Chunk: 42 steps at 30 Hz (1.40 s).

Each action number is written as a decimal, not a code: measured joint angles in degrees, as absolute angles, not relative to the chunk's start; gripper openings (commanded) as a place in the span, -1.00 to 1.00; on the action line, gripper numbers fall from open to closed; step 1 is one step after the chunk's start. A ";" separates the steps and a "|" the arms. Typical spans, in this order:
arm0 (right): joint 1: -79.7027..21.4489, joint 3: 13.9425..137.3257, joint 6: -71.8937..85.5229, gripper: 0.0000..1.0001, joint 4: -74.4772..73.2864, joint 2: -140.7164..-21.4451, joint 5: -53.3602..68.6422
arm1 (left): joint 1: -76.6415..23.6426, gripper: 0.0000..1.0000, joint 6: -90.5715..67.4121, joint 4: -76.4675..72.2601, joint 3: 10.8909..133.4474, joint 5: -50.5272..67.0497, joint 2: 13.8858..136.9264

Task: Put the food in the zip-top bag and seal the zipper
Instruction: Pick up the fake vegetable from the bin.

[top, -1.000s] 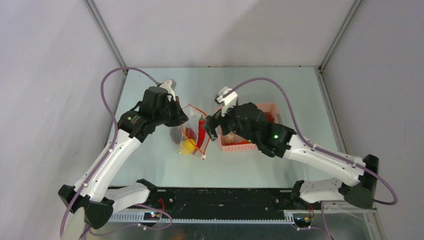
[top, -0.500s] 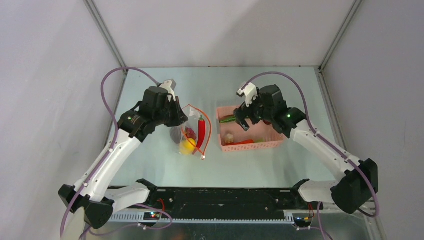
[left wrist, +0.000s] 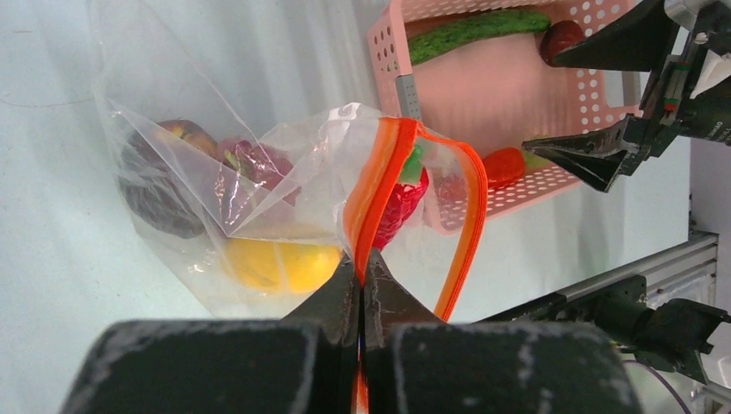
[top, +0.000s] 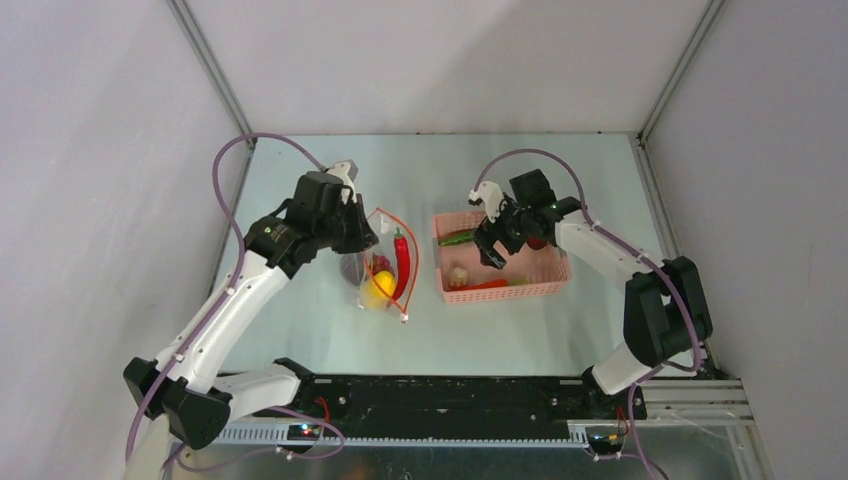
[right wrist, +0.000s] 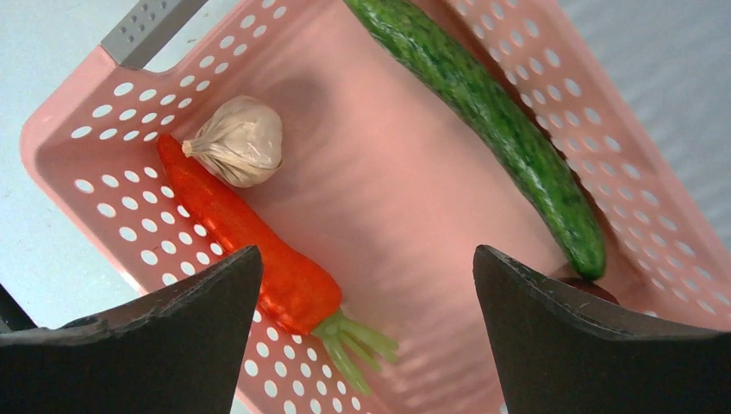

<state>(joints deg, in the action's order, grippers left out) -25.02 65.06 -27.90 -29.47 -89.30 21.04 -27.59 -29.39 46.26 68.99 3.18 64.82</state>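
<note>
The clear zip-top bag (top: 372,275) lies left of centre with its mouth held open. My left gripper (left wrist: 362,264) is shut on the orange zipper (left wrist: 470,216) strip. Inside the bag are a yellow fruit (left wrist: 280,263), a dark round fruit (left wrist: 159,203), a grape bunch (left wrist: 259,159) and a red chili (top: 402,262). My right gripper (right wrist: 366,259) hangs open over the pink basket (top: 500,293), with nothing between its fingers. Below it lie an orange-red carrot (right wrist: 250,241), a garlic bulb (right wrist: 237,142) and a long green cucumber (right wrist: 491,112).
The basket's grey handle (right wrist: 142,26) is at its left end, towards the bag. A dark red piece (right wrist: 586,286) peeks out beside the cucumber's tip. Grey walls close in the table on three sides, and a black rail (top: 440,395) runs along the near edge.
My right gripper has swung from the bag's mouth rightwards to above the basket, still open. The left gripper has kept its hold on the zipper strip, barely moving.
</note>
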 measured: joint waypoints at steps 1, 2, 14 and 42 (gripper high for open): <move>-25.02 65.39 -28.29 0.91 -29.71 -90.00 21.45 | -27.59 -1.00 -29.34 46.37 68.99 3.16 64.99; -25.02 65.84 -28.73 0.89 -29.91 -90.96 21.93 | -27.59 -1.00 -29.30 46.54 68.99 3.16 65.14; -26.59 70.00 -32.10 0.84 -32.32 -99.79 21.26 | -27.59 -1.00 -28.45 46.68 68.99 2.57 65.19; -29.02 71.13 -35.64 0.83 -33.65 -107.22 7.40 | -27.59 -1.00 -27.99 46.83 68.99 2.57 65.19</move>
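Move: The cucumber, lying along the far side of the bin, is about 8 cm ahead of my right hand, 3 cm to its left and 9 cm below. At much the same depth, the garlic is some 9 cm left and 3 cm back, the orange carrot 3 cm left and 5 cm back, and the dark red vegetable about 6 cm ahead and 7 cm right. From my left hand the cucumber is roughly 12 cm ahead, 20 cm right and 21 cm down. I sink my open right hand about 9 cm into the bin, down to the bare floor between carrot and cucumber, while the wrist swings some 20 degrees so the fingers point more nearly straight down. The way down drifts slightly back; near the bottom I turn and ease about 2 cm forward and slightly right, towards the cucumber, fingers still wide apart. ##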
